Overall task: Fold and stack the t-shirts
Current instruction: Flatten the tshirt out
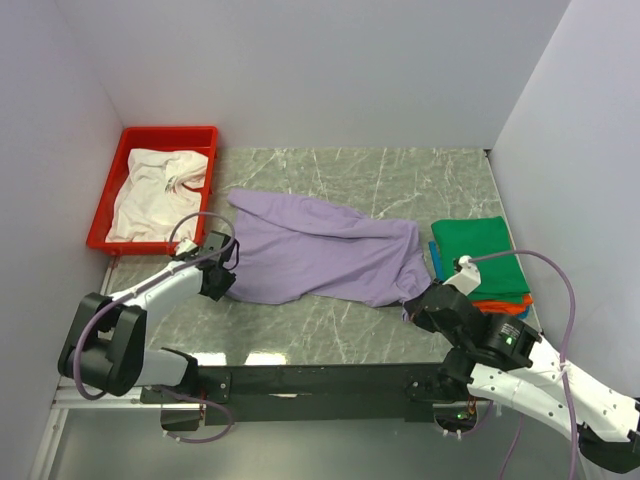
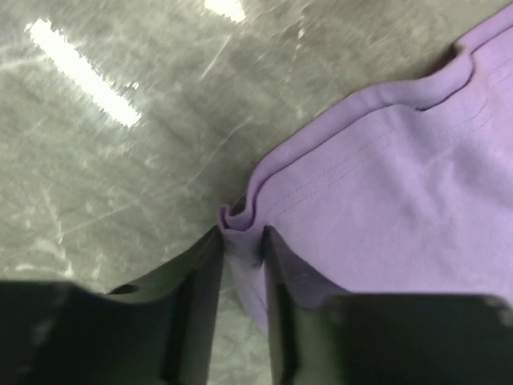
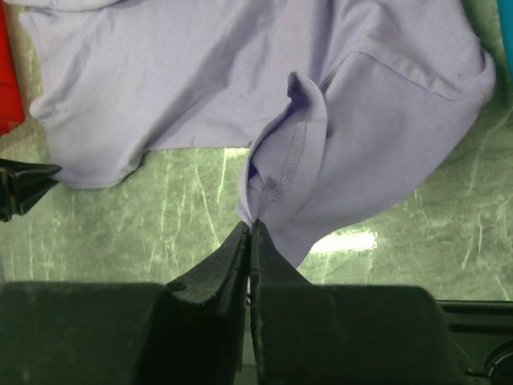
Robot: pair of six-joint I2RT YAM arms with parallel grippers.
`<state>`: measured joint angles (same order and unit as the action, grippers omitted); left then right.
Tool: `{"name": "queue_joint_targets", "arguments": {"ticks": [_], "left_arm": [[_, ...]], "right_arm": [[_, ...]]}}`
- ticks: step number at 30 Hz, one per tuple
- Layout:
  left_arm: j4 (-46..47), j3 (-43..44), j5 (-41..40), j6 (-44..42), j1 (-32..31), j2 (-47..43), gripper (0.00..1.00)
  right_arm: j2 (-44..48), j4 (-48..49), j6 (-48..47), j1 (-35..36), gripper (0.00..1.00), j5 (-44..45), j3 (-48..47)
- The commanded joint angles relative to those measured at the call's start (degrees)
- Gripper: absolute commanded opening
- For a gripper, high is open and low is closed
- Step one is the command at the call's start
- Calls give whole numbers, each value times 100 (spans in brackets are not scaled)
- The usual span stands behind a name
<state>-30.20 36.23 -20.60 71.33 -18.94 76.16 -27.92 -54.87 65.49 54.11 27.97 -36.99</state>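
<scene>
The large lavender t-shirt lies spread and rumpled across the middle of the table. My left gripper is at its near-left corner. In the left wrist view the jaws are closing on a bunched fold of that lavender corner. My right gripper is at the shirt's near-right end, and its jaws are shut on the stitched hem, lifting it into a ridge. A white t-shirt lies crumpled in the red tray. A folded green t-shirt tops a stack with orange and blue edges showing.
The red tray stands at the back left against the left wall. The folded stack sits at the right, close to the right wall and just behind my right arm. White walls close in the table on three sides. Bare marble shows along the near edge.
</scene>
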Motion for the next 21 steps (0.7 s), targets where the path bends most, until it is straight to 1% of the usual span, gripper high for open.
{"name": "queue_joint_targets", "arguments": {"ticks": [1, 2, 4, 5, 6, 9, 12, 15, 16, 18, 19, 21], "left_arm": [[57, -204, -67, -14, 31, 355, 29], [75, -204, -58, -23, 31, 364, 19], [14, -151, -67, -92, 31, 312, 12], [-39, -73, -76, -128, 31, 268, 2], [-117, -11, -163, -137, 31, 207, 1], [-416, 288, -286, -286, 31, -153, 1], [-785, 718, -436, -505, 48, -697, 0], [-1146, 1280, -585, -787, 110, -1110, 0], [-1207, 1577, -603, -979, 127, -1199, 0], [-1461, 1895, -629, -1103, 197, -1418, 0], [-1532, 2175, -612, -1243, 224, -1481, 0], [-1708, 2449, -568, -1367, 276, -1647, 0]], "right_arm": [[94, -23, 7, -23, 6, 200, -106], [85, -41, 25, -23, 6, 218, -115], [85, -128, 34, -23, 6, 262, -176], [76, -155, 51, -23, 6, 279, -229], [76, -199, 60, -23, 6, 306, -264], [33, -375, 86, -23, 5, 420, -422], [6, -647, 148, -23, 5, 569, -642], [24, -902, 157, -23, 4, 727, -958], [32, -1033, 157, -23, 3, 780, -1159], [41, -1192, 139, -23, 2, 973, -1423], [41, -1375, 139, -23, 2, 1061, -1738], [-29, -1561, 78, -23, 1, 1298, -2117]]}}
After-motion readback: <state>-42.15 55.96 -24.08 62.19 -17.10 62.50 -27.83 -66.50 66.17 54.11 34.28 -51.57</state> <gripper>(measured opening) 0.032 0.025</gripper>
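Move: The near left corner of the purple t-shirt lies right between the left hand's half-open fingers, just above the table; the spread shirt's middle is about 23 cm to the right and 10 cm ahead, the red bin some 16 cm left and 26 cm ahead. The right hand already holds the shirt's near right end well above the table: from there the left corner is roughly 38 cm left, 9 cm ahead and 12 cm down, the green stack about 18 cm right, 17 cm ahead and 11 cm down. The left fingers close on the shirt's near left corner almost in place, then the left hand carries the pinched corner up fast, about 16 cm, and some 5 cm forward, its fingertips swinging forward by around 20 degrees. The right hand keeps its pinch on the near right end and rises later and less, about 7 cm, easing to the right, away from the left hand, as it goes. ##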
